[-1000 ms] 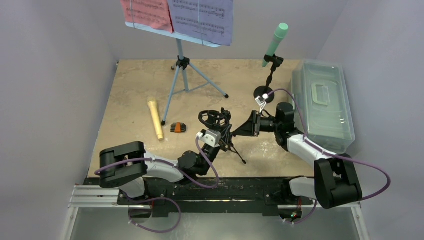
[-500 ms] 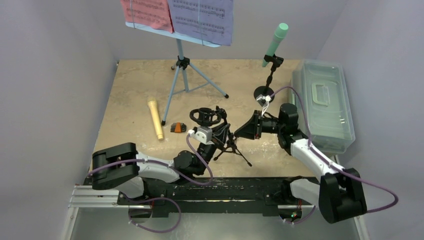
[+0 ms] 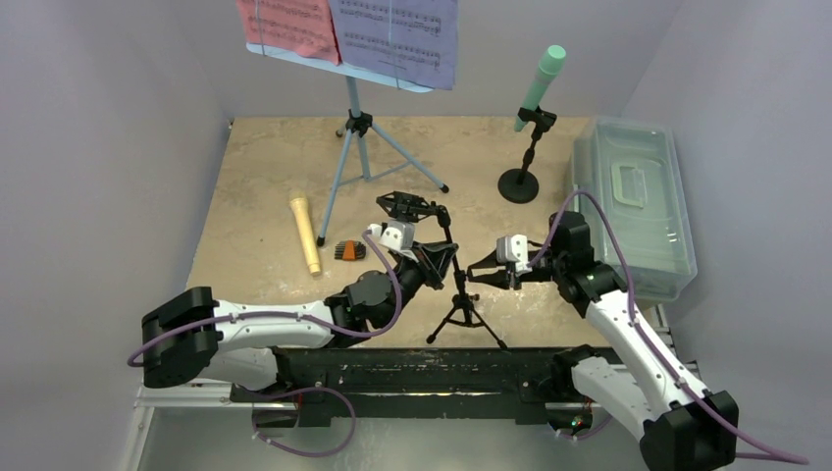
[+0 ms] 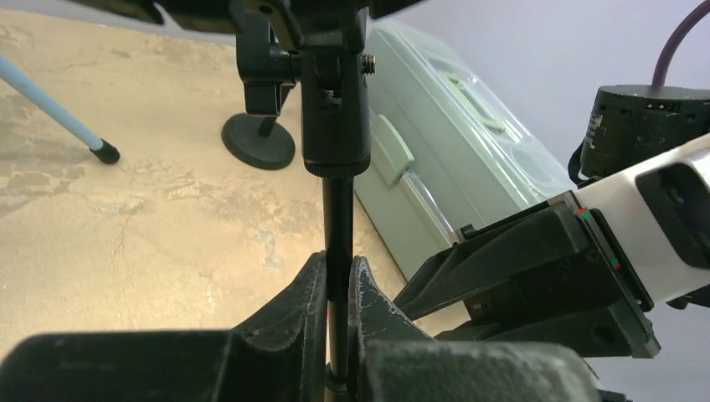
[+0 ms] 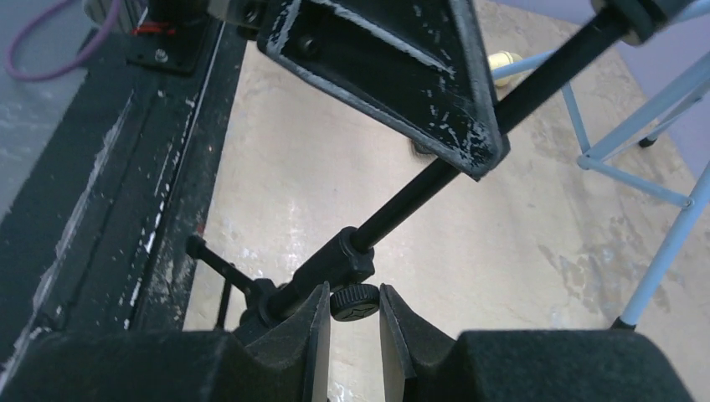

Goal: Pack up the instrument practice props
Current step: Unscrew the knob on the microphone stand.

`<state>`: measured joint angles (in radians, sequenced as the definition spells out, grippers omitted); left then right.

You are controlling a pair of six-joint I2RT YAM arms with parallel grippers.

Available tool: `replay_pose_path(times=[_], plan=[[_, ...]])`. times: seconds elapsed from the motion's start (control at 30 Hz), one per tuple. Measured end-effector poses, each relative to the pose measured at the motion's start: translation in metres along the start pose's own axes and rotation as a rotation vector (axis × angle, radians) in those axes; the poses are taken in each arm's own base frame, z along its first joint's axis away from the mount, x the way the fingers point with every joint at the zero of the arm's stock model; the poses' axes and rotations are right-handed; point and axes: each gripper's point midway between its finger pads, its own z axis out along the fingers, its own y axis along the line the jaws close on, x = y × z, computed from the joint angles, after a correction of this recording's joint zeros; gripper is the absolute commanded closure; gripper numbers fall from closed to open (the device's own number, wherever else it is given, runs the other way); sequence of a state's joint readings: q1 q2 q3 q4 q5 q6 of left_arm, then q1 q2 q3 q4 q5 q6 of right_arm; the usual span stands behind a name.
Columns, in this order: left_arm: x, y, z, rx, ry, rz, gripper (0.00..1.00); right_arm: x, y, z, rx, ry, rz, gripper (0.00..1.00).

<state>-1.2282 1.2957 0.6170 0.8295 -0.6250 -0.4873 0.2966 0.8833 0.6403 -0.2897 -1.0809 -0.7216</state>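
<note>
A small black microphone tripod point(image 3: 459, 312) stands upright on the table's near middle, with its empty clip point(image 3: 404, 204) on top. My left gripper point(image 3: 440, 257) point(image 4: 336, 260) is shut on its thin pole point(image 4: 337, 209). My right gripper point(image 3: 473, 275) point(image 5: 355, 289) comes in from the right, lower on the pole. Its jaws press both sides of the knurled knob point(image 5: 355, 303). The light-blue tripod point(image 3: 355, 128) at the back carries a pink page point(image 3: 289, 25) and a purple page point(image 3: 397, 39). The mint-green microphone point(image 3: 542, 83) sits on a round-based stand point(image 3: 518, 184). The yellow microphone point(image 3: 306, 234) lies at the left.
The translucent grey tub point(image 3: 633, 201) point(image 4: 435, 159) lies lidded along the right edge. A small orange-and-black item point(image 3: 349, 250) rests beside the yellow microphone. The blue tripod's legs point(image 5: 661, 251) spread behind the held tripod. The black rail runs along the near edge.
The left arm swung the black tripod from tilted to upright. The right gripper drew back toward the near side and narrowed onto the knob.
</note>
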Motion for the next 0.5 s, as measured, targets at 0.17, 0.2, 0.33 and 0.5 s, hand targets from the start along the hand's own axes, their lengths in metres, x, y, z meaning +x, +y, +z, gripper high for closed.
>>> replay_pose_path(times=[0.17, 0.2, 0.33, 0.5], plan=[[0.009, -0.001, 0.001, 0.011, 0.049, 0.008, 1.00, 0.009, 0.005, -0.002, -0.022, 0.030, -0.083, 0.45], [0.010, -0.001, 0.001, 0.013, 0.051, 0.013, 1.00, 0.009, 0.006, -0.002, -0.025, 0.031, -0.074, 0.36], [0.008, 0.004, 0.003, 0.006, 0.044, 0.068, 1.00, 0.012, 0.010, -0.002, -0.028, 0.035, 0.030, 0.21], [0.001, 0.005, 0.004, 0.023, 0.019, 0.161, 1.00, 0.001, 0.011, -0.005, -0.043, -0.015, 0.202, 0.18]])
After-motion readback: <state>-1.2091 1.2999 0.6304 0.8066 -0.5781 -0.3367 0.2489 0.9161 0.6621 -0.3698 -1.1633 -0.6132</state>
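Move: The microphone stand's knob sits between the right hand's fingertips, already gripped. The tripod hub is some 4 cm back, 1 cm left and 5 cm below that hand; the left hand's grip on the pole is about 2 cm ahead, 4 cm left and 6 cm above it. From the left hand the knob lies about 2 cm back, 4 cm right and 6 cm below, while the shock mount is some 8 cm ahead, 8 cm left and 10 cm above. The right fingers keep their pinch on the knob through the last few degrees of the twist, sinking about 1 cm, then open wide and let go; the hand eases roughly 1 cm back, rises again, and its wrist starts rolling back the other way, some 15 degrees. The left hand stays pinched on the pole, dipping slightly and rolling its left side up a little under 10 degrees. ##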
